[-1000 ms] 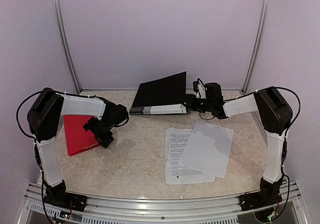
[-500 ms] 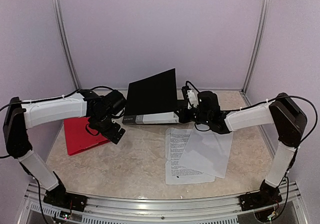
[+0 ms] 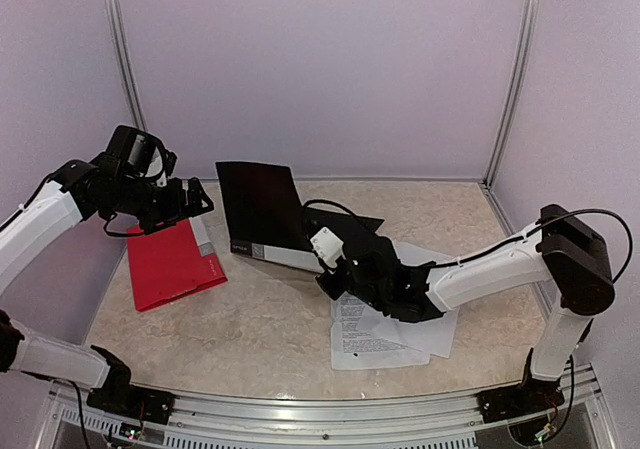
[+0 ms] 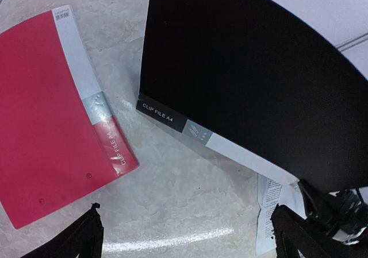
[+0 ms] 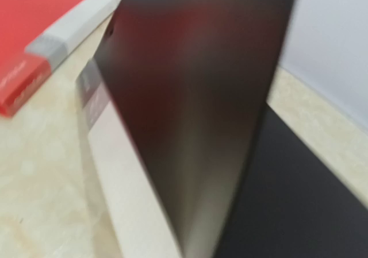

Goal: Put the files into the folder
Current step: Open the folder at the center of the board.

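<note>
The black folder (image 3: pixel 262 207) lies at the middle back of the table, its front cover (image 5: pixel 190 97) swung up and standing over the flat back cover (image 5: pixel 299 200). My right gripper (image 3: pixel 322 274) is shut on that raised cover's lower edge; its fingers are hidden in the right wrist view. The files (image 3: pixel 385 334), white sheets with one printed, lie on the table right of the folder, partly under my right forearm; one corner of the files (image 4: pixel 269 212) shows in the left wrist view. My left gripper (image 3: pixel 192 201) hangs open and empty (image 4: pixel 190 241) above the red folder, left of the black folder (image 4: pixel 241 68).
A red clip folder (image 3: pixel 165 264) lies flat at the left, also seen as the red folder (image 4: pixel 46 120) below my left gripper. Marble tabletop (image 3: pixel 250 329) stretches to the front rail. Enclosure walls and metal posts (image 3: pixel 122 69) stand behind.
My right arm has swept left holding the black cover, swinging it more upright. My left arm has lifted and pulled back to the left, above the red folder.
</note>
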Robot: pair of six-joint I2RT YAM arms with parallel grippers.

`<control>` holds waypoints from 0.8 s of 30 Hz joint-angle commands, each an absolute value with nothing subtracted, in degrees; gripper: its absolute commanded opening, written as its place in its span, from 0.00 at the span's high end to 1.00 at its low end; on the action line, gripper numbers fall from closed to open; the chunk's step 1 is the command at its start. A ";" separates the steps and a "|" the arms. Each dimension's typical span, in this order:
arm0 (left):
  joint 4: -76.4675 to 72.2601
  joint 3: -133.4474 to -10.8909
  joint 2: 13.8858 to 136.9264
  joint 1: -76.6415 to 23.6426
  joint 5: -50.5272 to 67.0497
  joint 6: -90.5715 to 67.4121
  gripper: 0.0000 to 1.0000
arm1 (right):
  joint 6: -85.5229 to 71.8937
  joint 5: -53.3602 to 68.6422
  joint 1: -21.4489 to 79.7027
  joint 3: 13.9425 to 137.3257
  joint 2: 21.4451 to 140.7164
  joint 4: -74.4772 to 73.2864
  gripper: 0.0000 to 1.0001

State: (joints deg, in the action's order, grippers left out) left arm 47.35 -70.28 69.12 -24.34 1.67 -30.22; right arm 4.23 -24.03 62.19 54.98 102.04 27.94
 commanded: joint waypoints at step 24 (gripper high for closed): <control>59.30 -62.82 54.42 -21.11 4.10 -45.21 0.02 | 15.45 -34.04 82.75 72.02 121.05 8.39 0.70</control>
State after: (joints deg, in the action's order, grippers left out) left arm 55.96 -62.35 55.42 -21.50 6.92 -47.18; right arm 18.55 -38.63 81.73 70.41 119.70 12.95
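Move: The right gripper holds the black folder's raised cover; the bare table it is bound for lies some 13 cm to its left, 8 cm back and 15 cm below. The folder's spine is about 12 cm left and 11 cm ahead, the red folder roughly 38 cm left and 9 cm ahead, the paper sheets about 17 cm right and 6 cm back. From the empty left hand that bare patch is some 15 cm right, 9 cm back, 24 cm down. Swing the black folder's cover open with the right gripper: keep it pinched and haul it back about 12 cm, leftward some 9 cm and down nearly as far, towards the bare table, tipping the fingertips down about 30 degrees; start easing the fingers open only at the end. Meanwhile draw the open left hand back about 7 cm and slightly left. ##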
